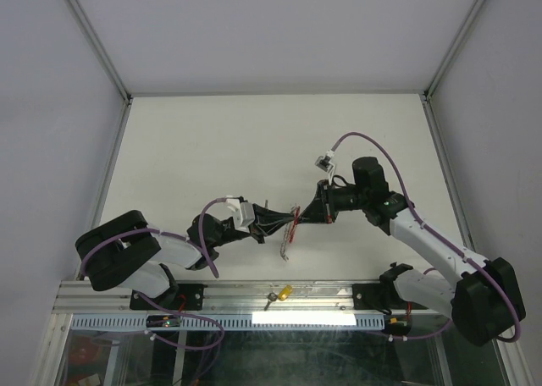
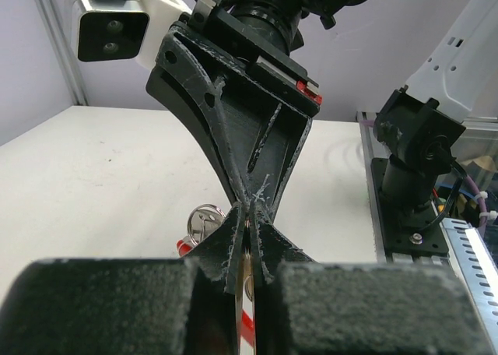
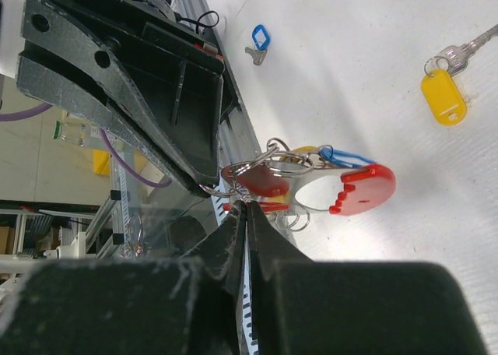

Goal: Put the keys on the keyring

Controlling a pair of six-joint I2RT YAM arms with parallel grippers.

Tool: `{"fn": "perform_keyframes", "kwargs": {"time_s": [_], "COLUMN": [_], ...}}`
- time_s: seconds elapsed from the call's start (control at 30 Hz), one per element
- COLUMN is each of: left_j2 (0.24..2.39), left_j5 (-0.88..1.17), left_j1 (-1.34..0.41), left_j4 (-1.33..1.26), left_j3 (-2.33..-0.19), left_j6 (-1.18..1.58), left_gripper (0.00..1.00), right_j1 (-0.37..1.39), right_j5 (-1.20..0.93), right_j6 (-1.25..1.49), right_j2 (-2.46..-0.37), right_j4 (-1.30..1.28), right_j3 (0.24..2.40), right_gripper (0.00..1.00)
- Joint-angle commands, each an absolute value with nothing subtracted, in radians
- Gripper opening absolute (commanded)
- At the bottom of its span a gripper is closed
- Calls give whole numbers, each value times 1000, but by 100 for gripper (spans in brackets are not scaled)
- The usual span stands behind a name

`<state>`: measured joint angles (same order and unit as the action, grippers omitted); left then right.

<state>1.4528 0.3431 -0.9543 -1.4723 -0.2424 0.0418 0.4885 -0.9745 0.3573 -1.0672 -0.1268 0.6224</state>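
Note:
The keyring (image 1: 294, 223) hangs above the table between my two grippers. In the right wrist view its red band (image 3: 362, 188) joins silver rings (image 3: 284, 165) that carry a red tag (image 3: 263, 181), a blue tag (image 3: 342, 157) and a bit of yellow. My left gripper (image 1: 273, 223) is shut on the ring end; a ring (image 2: 205, 218) shows beside its fingertips (image 2: 233, 234). My right gripper (image 1: 310, 212) is shut on the keyring from the other side, tips meeting the left's. A yellow-tagged key (image 3: 443, 95) and a blue-tagged key (image 3: 259, 41) lie loose on the table.
The yellow-tagged key (image 1: 283, 293) lies at the table's near edge by the metal rail (image 1: 127, 297). The arm bases (image 1: 406, 289) stand on that rail. Grey walls close in the white table (image 1: 212, 149) on three sides.

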Motion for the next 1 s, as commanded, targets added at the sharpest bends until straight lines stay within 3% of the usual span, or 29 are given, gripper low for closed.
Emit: {"fn": "perform_keyframes", "kwargs": {"time_s": [0.0, 0.2, 0.23, 0.57, 0.97], "left_j2": [1433, 1448, 1451, 1484, 1637], "left_j5": [345, 339, 339, 290, 216], "left_j1": [-950, -950, -950, -950, -950], "left_j4": [-1742, -1730, -1720, -1499, -1117], "left_j3": [-262, -264, -268, -357, -616], "left_j6": [53, 56, 55, 27, -20], "left_gripper": [0, 0, 0, 0, 0], "right_j1": [490, 487, 486, 486, 487], "right_j5": [-943, -846, -813, -147, 95], "right_j6": [331, 289, 277, 290, 373], "right_j2": [-1049, -985, -969, -718, -699], "right_j4": [-140, -192, -206, -303, -421], "right_j3": [656, 697, 703, 710, 741], "right_gripper": [7, 53, 56, 70, 83]}}
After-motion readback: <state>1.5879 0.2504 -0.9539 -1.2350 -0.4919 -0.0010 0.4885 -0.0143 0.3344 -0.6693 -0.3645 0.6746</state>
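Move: The keyring hangs from the left fingertips, its middle about 3 cm back from and 3 cm below that hand; from the right hand, whose shut tips are at its upper end, it is some 3 cm back, 2 cm to the left and 3 cm below. On the table, the loose yellow tag with its key is about 3 cm ahead of the right hand, 6 cm to its left and 17 cm below. The blue tag is roughly 8 cm back and 30 cm left of it. The right hand opens its fingers wide, lets go of the upper end of the keyring, and backs off to the right by about 11 cm, also forward and a little up, swinging some 50 degrees clockwise so that its fingers turn from pointing left to pointing forward-left. The left hand stays still at first, keeping its shut pinch on the keyring, then carries the keyring forward and to the right, after the withdrawing hand, rising slightly before it dips. ##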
